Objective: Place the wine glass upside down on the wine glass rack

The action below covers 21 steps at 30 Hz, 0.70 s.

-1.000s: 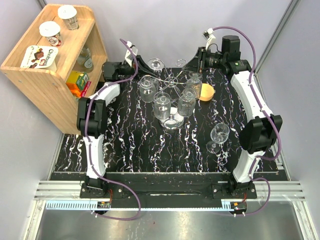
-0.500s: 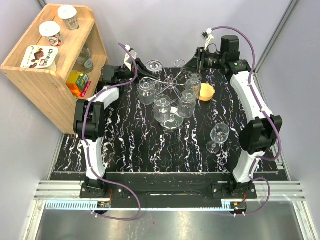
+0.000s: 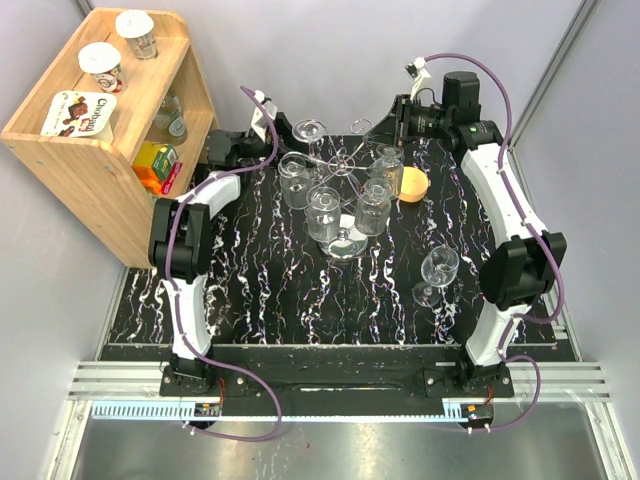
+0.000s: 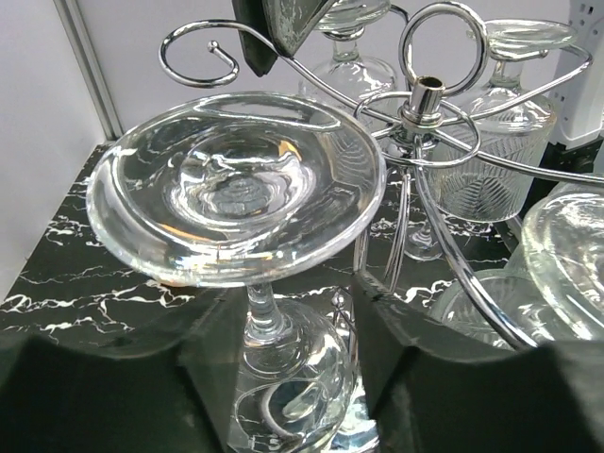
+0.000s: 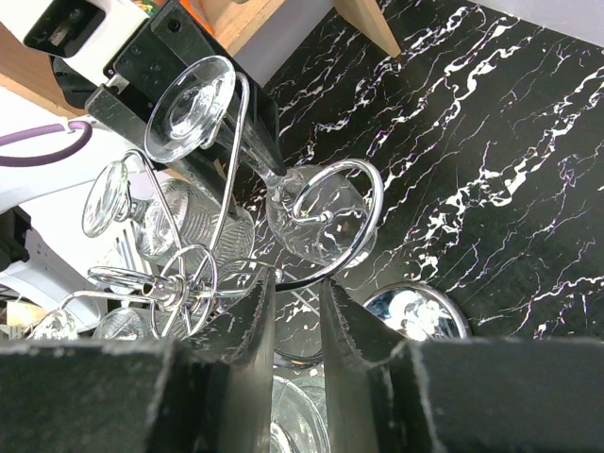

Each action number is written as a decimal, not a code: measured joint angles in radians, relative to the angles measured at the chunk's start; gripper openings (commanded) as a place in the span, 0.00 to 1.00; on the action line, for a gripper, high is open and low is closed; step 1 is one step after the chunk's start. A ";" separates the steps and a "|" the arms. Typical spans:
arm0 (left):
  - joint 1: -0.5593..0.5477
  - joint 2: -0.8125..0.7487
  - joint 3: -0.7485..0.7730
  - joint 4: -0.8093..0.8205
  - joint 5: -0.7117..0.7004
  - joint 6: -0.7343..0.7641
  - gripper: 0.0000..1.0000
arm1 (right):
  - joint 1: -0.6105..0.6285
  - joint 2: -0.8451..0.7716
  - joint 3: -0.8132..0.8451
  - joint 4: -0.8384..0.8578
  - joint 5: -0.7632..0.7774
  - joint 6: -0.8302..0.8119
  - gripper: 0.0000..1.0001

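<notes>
The wine glass (image 4: 236, 184) hangs upside down on a curled arm of the chrome wine glass rack (image 4: 425, 99), foot on top and bowl below. My left gripper (image 4: 293, 297) is open. Its fingers stand on either side of the stem with a wide gap on the right. From above, this glass (image 3: 310, 130) is at the rack's (image 3: 345, 165) far left, next to the left gripper (image 3: 283, 133). My right gripper (image 5: 297, 283) is at the rack's far right side (image 3: 397, 125), jaws narrow, with a wire arm (image 5: 363, 189) across its fingertips.
Several other glasses hang bowl-down around the rack post. An upright wine glass (image 3: 438, 270) stands at the right, and a yellow-orange object (image 3: 413, 185) lies beside the rack. A wooden shelf (image 3: 100, 150) with cups fills the far left. The rack's mirror disc base (image 5: 415, 311) sits under the glasses.
The left gripper's jaws have opened off the glass stem, leaving the glass hanging on the rack arm. The right arm has not moved.
</notes>
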 measured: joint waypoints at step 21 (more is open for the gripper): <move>0.118 -0.004 0.051 0.007 0.003 -0.122 0.99 | -0.003 -0.074 -0.077 -0.015 0.070 -0.064 0.71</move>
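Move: The upside-down wine glass's stem is between the half-open left fingers; the middle of the glass is roughly 1 cm ahead, 2 cm right and 5 cm below that hand. The rack hub is some 6 cm right, 2 cm back and 2 cm above; a hanging ribbed glass is about 6 cm back, 1 cm left and 4 cm below. From the right hand, already closed on the rack wire, the wine glass lies around 9 cm left, 2 cm back and 8 cm below. Left fingers open wide, backing about 5 cm left-forward off the wine glass; right fingers part around rack wire. ##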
